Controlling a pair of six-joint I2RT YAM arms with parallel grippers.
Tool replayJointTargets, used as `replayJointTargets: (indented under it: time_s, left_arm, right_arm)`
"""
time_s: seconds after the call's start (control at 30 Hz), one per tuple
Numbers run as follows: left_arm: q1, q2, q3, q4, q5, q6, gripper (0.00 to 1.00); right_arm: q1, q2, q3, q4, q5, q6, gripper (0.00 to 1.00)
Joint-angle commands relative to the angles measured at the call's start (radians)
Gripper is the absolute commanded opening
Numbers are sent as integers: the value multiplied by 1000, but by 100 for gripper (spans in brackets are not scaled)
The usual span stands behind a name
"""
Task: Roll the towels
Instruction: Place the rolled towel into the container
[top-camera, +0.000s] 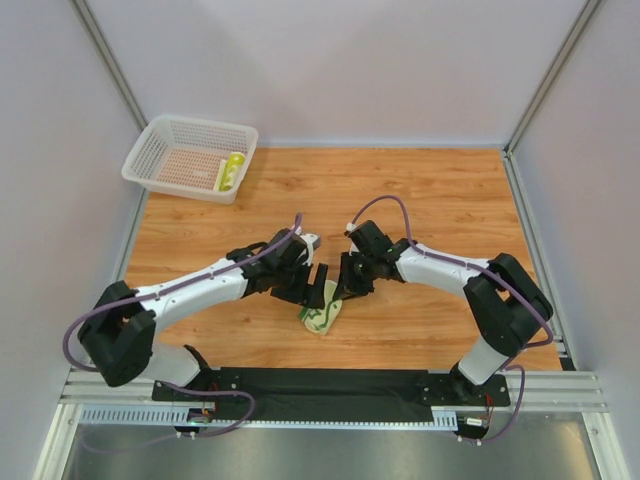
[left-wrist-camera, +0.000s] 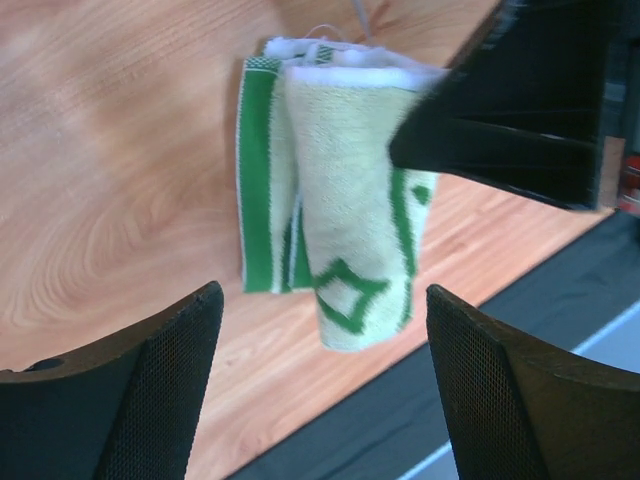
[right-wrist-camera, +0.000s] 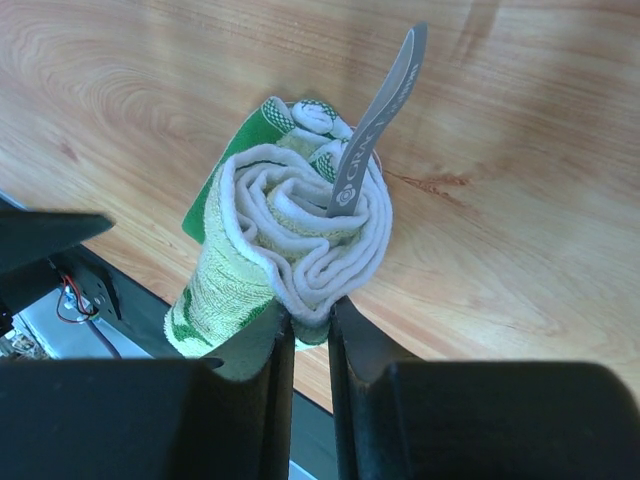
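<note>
A cream towel (top-camera: 322, 318) with green patterns lies rolled up on the wooden table near its front edge. My right gripper (right-wrist-camera: 310, 315) is shut on the roll's outer layers at one end of the towel (right-wrist-camera: 300, 235). A grey label (right-wrist-camera: 375, 120) sticks out of the roll's centre. My left gripper (left-wrist-camera: 320, 300) is open, its fingers wide apart and short of the towel (left-wrist-camera: 355, 230), touching nothing. In the left wrist view the right gripper's black body (left-wrist-camera: 520, 110) covers the roll's upper right. A yellow-green towel (top-camera: 232, 170) lies rolled in the basket.
A white mesh basket (top-camera: 205, 122) stands at the table's far left corner. A black strip (top-camera: 320, 385) runs along the near edge, just below the towel. Grey walls close in the left, right and back sides.
</note>
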Motion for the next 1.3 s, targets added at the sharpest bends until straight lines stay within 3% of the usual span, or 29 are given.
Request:
replayJointTargets:
  time_s: [0.0, 0.17, 0.3, 0.4, 0.57, 0.63, 0.67, 0.73, 0.77, 0.8, 0.9, 1.07, 1.27]
  left_arm:
    - [-1, 86, 34, 47, -15, 112, 88]
    - [-1, 214, 47, 89, -15, 140, 85]
    - [5, 264, 42, 109, 16, 126, 75]
    - [6, 260, 10, 146, 25, 107, 51]
    - [26, 235, -36, 166, 16, 97, 21]
    - [34, 229, -44, 167, 17, 103, 2]
    - [41, 231, -50, 170, 22, 104, 0]
    - [48, 228, -58, 185, 45, 107, 0]
    - [55, 228, -59, 193, 57, 106, 0]
    - [60, 226, -59, 195, 78, 101, 0]
    - [89, 202, -52, 199, 111, 84, 0]
    - [173, 152, 17, 123, 163, 93, 0]
    - [322, 83, 180, -14, 218, 158, 0]
  right_arm:
    - [7, 12, 33, -43, 31, -20, 11]
    - [7, 16, 40, -60, 36, -25, 11]
    - [9, 21, 44, -68, 39, -26, 11]
    - [9, 27, 50, -74, 41, -28, 11]
    - [9, 35, 61, -86, 41, -33, 11]
    - [7, 39, 72, -100, 45, -37, 12]
    - [7, 38, 75, -106, 51, -40, 13]
    - [7, 39, 92, -126, 57, -52, 27]
    - [7, 39, 101, -137, 70, -59, 34]
    - [6, 36, 121, -151, 80, -62, 51]
    - [-17, 16, 153, -213, 114, -71, 69]
    - [-94, -103, 207, -305, 136, -76, 75]
    - [-200, -226, 233, -391, 117, -112, 75]
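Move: The rolled green-and-white towel has its middle some 6 cm below the open left hand, about 3 cm to its right and 1 cm back. The container stands far off, roughly 36 cm ahead of the left hand and 35 cm to its left; the yellow rolled towel inside is about 35 cm ahead and 24 cm left. From the right hand, already pinching the roll, the towel's middle lies about 4 cm left, 3 cm back and 1 cm lower. The rolled towel passes from right hand to left: the left hand sinks about 6 cm over the roll with fingers wide, eases a little right and shuts on the towel while the right keeps its pinch. Then the right opens and withdraws up, rightward and forward, and the left carries the roll forward, up and left towards the container, some 5 cm forward so far. ##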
